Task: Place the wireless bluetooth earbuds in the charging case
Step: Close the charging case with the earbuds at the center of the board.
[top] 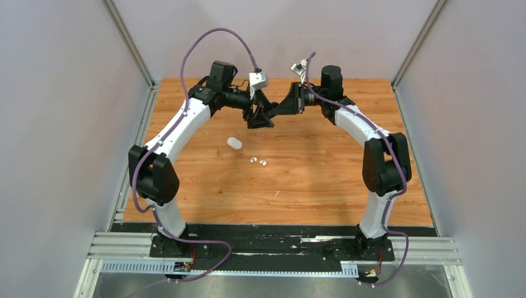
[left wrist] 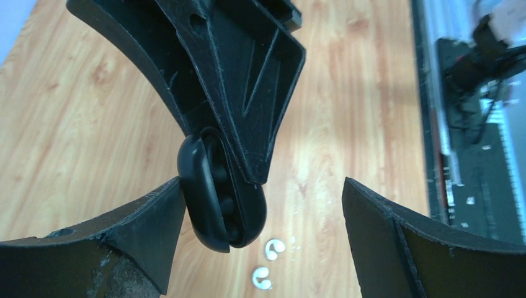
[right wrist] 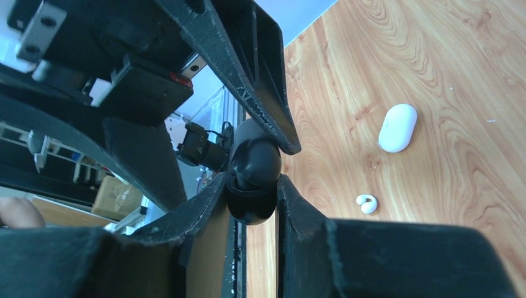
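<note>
A black oval charging case (left wrist: 220, 192) hangs above the table at the back centre, pinched between the fingers of my right gripper (right wrist: 253, 180). Its lid is slightly ajar, and dark rounded shapes show in the gap. My left gripper (left wrist: 263, 186) is open wide around the case, its left finger (left wrist: 155, 217) at the case's side and its right finger (left wrist: 384, 230) well apart. Two white earbuds (left wrist: 275, 248) (left wrist: 262, 278) lie on the wood below. In the top view both grippers (top: 259, 118) (top: 279, 108) meet tip to tip, and the white earbuds (top: 253, 159) (top: 263, 163) lie nearer the arm bases.
A closed white oval case (top: 234, 143) lies on the wooden table (top: 322, 186) left of the white buds; it also shows in the right wrist view as the white case (right wrist: 397, 127). Grey walls enclose the table on three sides. A black base rail (top: 273, 239) runs along the near edge.
</note>
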Controlling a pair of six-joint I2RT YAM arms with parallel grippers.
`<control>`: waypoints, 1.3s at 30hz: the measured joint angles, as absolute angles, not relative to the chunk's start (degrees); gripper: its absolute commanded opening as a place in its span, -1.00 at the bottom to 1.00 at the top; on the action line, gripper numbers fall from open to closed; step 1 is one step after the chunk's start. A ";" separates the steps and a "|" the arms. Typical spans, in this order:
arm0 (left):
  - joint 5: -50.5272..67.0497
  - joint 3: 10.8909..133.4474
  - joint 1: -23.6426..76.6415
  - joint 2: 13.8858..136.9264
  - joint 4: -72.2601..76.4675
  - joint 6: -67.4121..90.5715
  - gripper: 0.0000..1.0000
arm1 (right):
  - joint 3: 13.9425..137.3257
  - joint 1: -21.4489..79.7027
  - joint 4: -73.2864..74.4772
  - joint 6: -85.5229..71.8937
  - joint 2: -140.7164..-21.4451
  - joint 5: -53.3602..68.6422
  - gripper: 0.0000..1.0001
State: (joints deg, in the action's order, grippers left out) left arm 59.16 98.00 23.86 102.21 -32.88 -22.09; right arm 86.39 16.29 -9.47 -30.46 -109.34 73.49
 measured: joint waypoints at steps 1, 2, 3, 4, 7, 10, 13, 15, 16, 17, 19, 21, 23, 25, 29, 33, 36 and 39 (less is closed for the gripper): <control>57.82 98.00 24.27 102.13 -33.32 -23.59 0.89 | 86.26 16.19 -9.98 -31.68 -109.49 73.21 -1.00; 55.86 98.00 24.86 102.02 -33.67 -25.21 0.87 | 86.11 16.05 -10.31 -32.88 -109.56 72.95 -1.00; 54.19 97.95 25.45 101.91 -33.69 -26.33 0.85 | 86.08 15.92 -10.44 -33.54 -109.65 72.90 -1.00; 52.12 97.84 26.15 101.69 -33.41 -27.03 0.84 | 86.08 15.75 -10.57 -34.13 -109.69 72.86 -1.00; 47.22 96.27 27.97 100.42 -30.87 -27.22 0.88 | 86.08 15.29 -10.96 -34.59 -109.73 73.38 -1.00; 43.29 95.22 29.26 99.33 -28.99 -26.17 0.98 | 86.08 15.00 -11.75 -33.93 -109.73 73.95 -1.00; 40.86 94.02 29.52 98.30 -27.29 -24.91 0.99 | 85.82 14.57 -12.43 -32.40 -109.73 73.95 -1.00; 40.62 93.78 28.69 97.69 -26.20 -22.90 1.00 | 85.47 14.26 -12.29 -30.41 -109.73 74.06 -1.00; 41.30 94.15 27.70 97.51 -25.54 -21.08 1.00 | 85.32 14.00 -11.86 -28.75 -109.71 74.17 -0.98; 42.46 94.78 26.37 97.49 -24.97 -18.83 0.99 | 85.17 13.76 -11.40 -27.49 -109.62 74.28 -0.97; 45.95 97.03 22.65 97.54 -24.23 -14.28 0.97 | 84.90 13.30 -10.22 -24.08 -109.14 74.94 -0.96; 50.11 99.55 19.31 97.60 -23.94 -10.70 0.96 | 84.05 13.19 -9.41 -20.67 -107.79 75.44 -0.95; 54.17 101.43 16.47 97.58 -23.33 -8.40 0.96 | 82.87 12.99 -9.06 -17.23 -105.58 75.83 -0.94; 57.39 101.58 15.75 97.45 -22.46 -6.98 0.95 | 82.11 13.13 -9.02 -14.04 -103.48 76.36 -0.93; 61.06 99.88 17.89 97.56 -21.96 -5.96 0.93 | 79.94 14.28 -9.04 -7.11 -99.11 76.64 -0.94; 63.22 99.77 20.21 97.86 -22.39 -6.35 0.91 | 79.33 15.70 -9.06 -2.87 -97.30 76.73 -0.97; 63.88 99.81 21.43 97.86 -23.24 -8.27 0.88 | 79.33 16.51 -8.82 -1.91 -97.30 76.62 -0.96; 63.07 99.81 22.59 97.86 -25.45 -11.53 0.86 | 79.31 16.86 -8.84 -1.32 -97.30 76.62 -0.97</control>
State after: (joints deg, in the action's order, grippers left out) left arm 63.07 99.81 22.59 97.86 -25.45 -11.53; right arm 79.31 16.86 -8.84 -1.32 -97.30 76.62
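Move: The black charging case sits in the right fingertips, its middle about 2 cm to the left of that hand point. From the left hand, the case is roughly 2 cm ahead, 1 cm to the right and 1 cm below, beside the forward finger. Down on the board, some 26 cm below the left hand, the white case lies about 12 cm left and 8 cm ahead; the white earbuds are about 4 cm left and 1 cm ahead. The left hand's forward finger, already on the case, bears slightly rightward and down, then comes free as the open hand swings up, left and forward before returning back and right, ending some 7 cm higher with the case between its spread fingers. The right hand keeps its pinch, first easing right and slightly forward, then drawing the case back and up about 4 cm while rolling it some 30 degrees about its fingers. ##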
